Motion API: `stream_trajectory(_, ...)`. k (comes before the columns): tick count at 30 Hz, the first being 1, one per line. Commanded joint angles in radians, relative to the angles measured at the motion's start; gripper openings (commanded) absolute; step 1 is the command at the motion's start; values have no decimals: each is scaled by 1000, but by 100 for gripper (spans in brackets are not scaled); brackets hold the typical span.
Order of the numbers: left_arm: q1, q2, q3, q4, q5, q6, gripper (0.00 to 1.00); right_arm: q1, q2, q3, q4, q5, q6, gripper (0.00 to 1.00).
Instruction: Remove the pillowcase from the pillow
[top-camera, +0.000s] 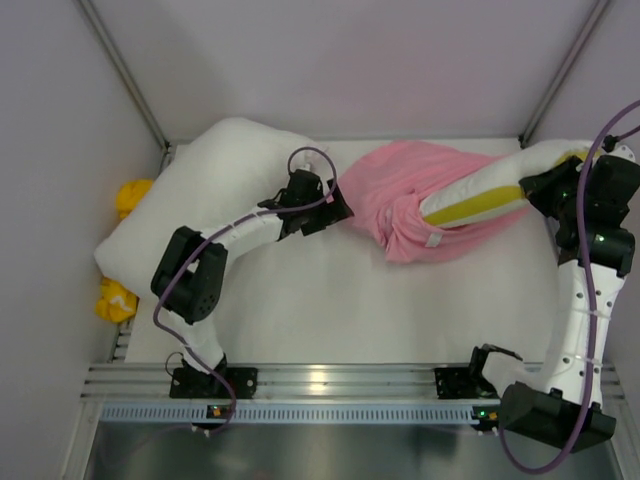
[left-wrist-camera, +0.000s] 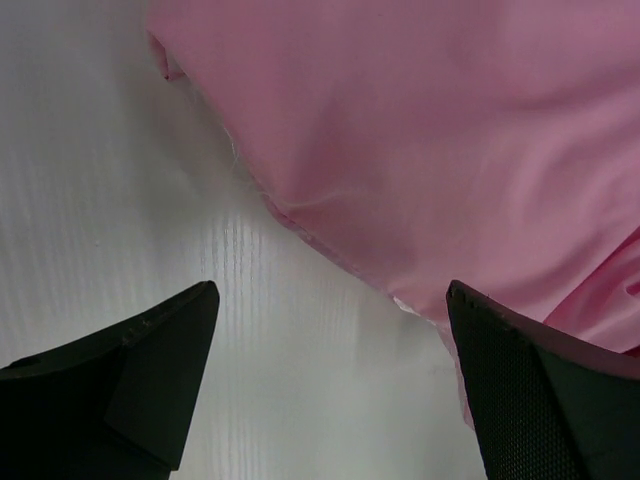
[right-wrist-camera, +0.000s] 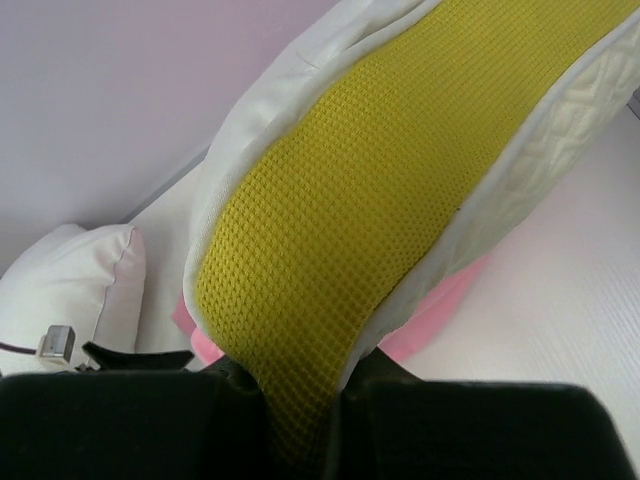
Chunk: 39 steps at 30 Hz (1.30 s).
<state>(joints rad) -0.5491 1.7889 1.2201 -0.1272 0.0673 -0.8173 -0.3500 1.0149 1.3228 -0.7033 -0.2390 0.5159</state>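
The pink pillowcase (top-camera: 395, 200) lies bunched at the back middle of the table. The pillow (top-camera: 480, 198), white with a yellow band, sticks out of its right end. My right gripper (top-camera: 535, 190) is shut on that free end. In the right wrist view the yellow band (right-wrist-camera: 380, 200) runs down between the closed jaws of the right gripper (right-wrist-camera: 300, 420), with pink pillowcase (right-wrist-camera: 440, 310) showing under the pillow. My left gripper (top-camera: 340, 205) stands open just left of the pillowcase. In the left wrist view the left gripper (left-wrist-camera: 332, 290) has bare table between its fingers (left-wrist-camera: 140, 380), and the pillowcase (left-wrist-camera: 430, 130) lies just ahead, touching nothing.
A plain white pillow (top-camera: 210, 190) lies at the back left under the left arm. Yellow cloth (top-camera: 130, 195) shows past the table's left edge. Grey walls and slanted frame posts close in the back and sides. A metal rail (top-camera: 320, 385) runs along the near edge.
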Motion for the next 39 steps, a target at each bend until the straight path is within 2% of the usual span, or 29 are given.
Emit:
stream_trajectory(1, 15, 58, 52, 86, 22, -95, 99, -17, -50, 27, 130, -36, -5, 0)
stream_trajectory(5, 41, 131, 74, 164, 19, -131, 99, -17, -59, 23, 131, -43, -4, 0)
stream_trajectory(13, 72, 291, 200, 178, 20, -145, 99, -17, -73, 12, 133, -51, -5, 0)
stream_trajectory(17, 71, 320, 231, 216, 2, -129, 99, -17, -78, 9, 133, -52, -4, 0)
stream_trajectory(18, 72, 322, 226, 228, 3, -131, 96, -17, -76, 10, 134, -52, -4, 0)
stream_trajectory(20, 71, 320, 210, 279, 17, -140, 88, -17, -79, 10, 134, -52, -2, 0)
stream_trajectory(21, 69, 317, 181, 300, 26, -147, 74, -17, -78, 10, 134, -54, -1, 0)
stream_trajectory(22, 69, 304, 159, 329, 34, -152, 67, -17, -76, 10, 134, -52, -1, 0)
stream_trajectory(23, 71, 293, 130, 363, 54, -155, 55, -17, -78, 7, 134, -52, 7, 0)
stream_trajectory(24, 71, 276, 98, 444, 64, -157, 15, -17, -79, 4, 136, -51, 10, 0)
stream_trajectory(25, 72, 236, 26, 480, 68, -160, 0, -17, -81, -3, 134, -43, 15, 0)
stream_trajectory(27, 74, 178, -45, 524, 43, -146, 0, -17, -79, -11, 133, -43, 22, 0)
stream_trajectory(30, 74, 9, -177, 499, -33, -80, 0, -17, -68, -23, 131, -75, 30, 0)
stream_trajectory(34, 72, -315, -316, 424, -93, 19, 0, -17, -67, -36, 134, -109, 47, 0)
stream_trajectory(38, 74, -613, -404, 344, -20, 192, 0, -17, -81, -33, 136, -102, 38, 0)
stream_trajectory(39, 72, -731, -415, 310, -14, 217, 0, -17, -84, -33, 136, -99, 35, 0)
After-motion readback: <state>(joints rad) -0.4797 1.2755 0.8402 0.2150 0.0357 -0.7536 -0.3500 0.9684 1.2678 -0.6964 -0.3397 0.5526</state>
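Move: The pillowcase's near-left edge lies about 8 cm ahead of the open left gripper, 2 cm right and 5 cm below. Its bunched mouth is some 17 cm right and 5 cm back. The striped pillow's middle is about 27 cm right, 6 cm back and 8 cm above; the big white pillow's middle is roughly 28 cm left, level fore-and-aft. From the right hand, already gripping the striped pillow, that edge is about 17 cm ahead, 34 cm left, 28 cm below. Left gripper reaches 9 cm forward-down, pinches the pillowcase edge, hauls up, back and left; right keeps gripping pillow. ##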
